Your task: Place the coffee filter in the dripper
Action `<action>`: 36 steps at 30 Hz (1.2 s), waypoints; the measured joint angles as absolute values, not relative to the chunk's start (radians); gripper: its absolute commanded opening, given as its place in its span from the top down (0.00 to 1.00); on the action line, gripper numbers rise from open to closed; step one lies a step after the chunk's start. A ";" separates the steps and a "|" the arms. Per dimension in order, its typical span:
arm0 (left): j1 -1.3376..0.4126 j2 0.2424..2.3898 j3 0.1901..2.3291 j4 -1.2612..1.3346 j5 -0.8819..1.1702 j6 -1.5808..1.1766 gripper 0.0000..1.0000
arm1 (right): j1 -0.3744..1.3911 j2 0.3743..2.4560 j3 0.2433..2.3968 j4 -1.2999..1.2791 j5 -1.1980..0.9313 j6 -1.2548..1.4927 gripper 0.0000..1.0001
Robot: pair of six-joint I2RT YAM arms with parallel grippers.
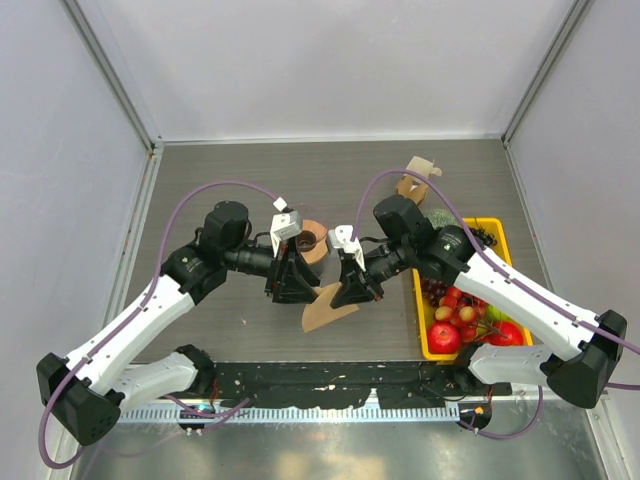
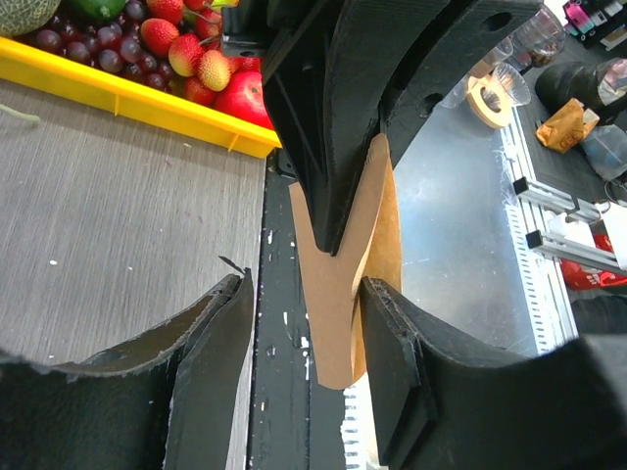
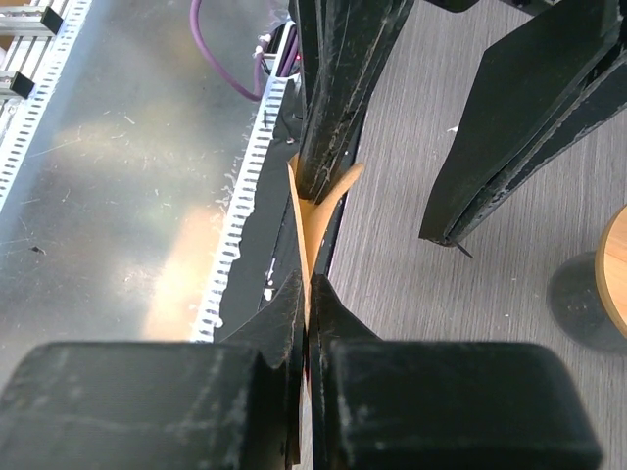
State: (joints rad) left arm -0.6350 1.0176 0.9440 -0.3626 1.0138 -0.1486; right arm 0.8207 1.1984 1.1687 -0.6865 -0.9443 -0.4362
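The coffee filter (image 1: 322,310), a tan-brown paper cone, hangs above the table's front edge between my two grippers. My right gripper (image 1: 352,290) is shut on the filter's edge; in its wrist view the jaws (image 3: 310,284) pinch the paper (image 3: 315,220). My left gripper (image 1: 292,285) stands open. One of its fingers (image 3: 338,98) sits in the filter's spread mouth, and the other finger (image 3: 509,137) is outside it. In the left wrist view the filter (image 2: 338,284) touches the right-hand finger (image 2: 411,372). The dripper (image 1: 315,238), with its orange-brown collar, stands on the table just behind the grippers.
A yellow tray (image 1: 490,228) of fruit lies at the right, close under my right arm. A bunch of brown paper filters (image 1: 412,183) rests at the back, right of centre. The black rail (image 1: 330,375) of the table's front edge runs below the filter.
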 measured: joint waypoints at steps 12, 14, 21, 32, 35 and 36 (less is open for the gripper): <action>-0.635 1.016 0.943 -0.387 0.987 -0.121 0.42 | 0.787 1.197 1.169 -0.628 -0.958 -0.379 0.95; -0.635 1.015 0.941 -0.387 0.987 -0.120 0.42 | 0.776 1.195 1.169 -0.612 -0.967 -0.362 0.95; -0.635 1.008 0.934 -0.394 0.985 -0.108 0.45 | 0.747 1.161 1.169 -0.563 -1.011 -0.318 0.95; -0.620 0.991 0.934 -0.394 0.987 -0.112 0.45 | 0.724 1.141 1.169 -0.516 -1.058 -0.272 0.95; -0.616 0.987 0.930 -0.386 0.988 -0.128 0.41 | 0.715 1.137 1.168 -0.500 -1.064 -0.252 0.95; -0.613 0.986 0.928 -0.383 0.988 -0.134 0.41 | 0.710 1.136 1.168 -0.486 -1.068 -0.238 0.95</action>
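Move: The folded filter, still pinched in my right fingers, has its middle some 3 cm back and 3 cm to the right of my left hand, about level in height; one left finger is already between its two layers. From my right hand the dripper stands roughly 15 cm ahead, 5 cm left and 10 cm lower. From my left hand it is about 14 cm straight ahead and 11 cm below. The fruit basket's middle lies about 28 cm right, 11 cm ahead and 21 cm below my right hand. Keeping the filter pinched shut in my right fingers, I lift it about 5 cm, easing forward a little first, and roll the right hand so its left-pointing fingertips tip up some 10 degrees. My left hand nearly holds its place, half open, its one finger staying between the layers as the paper comes up around it. ##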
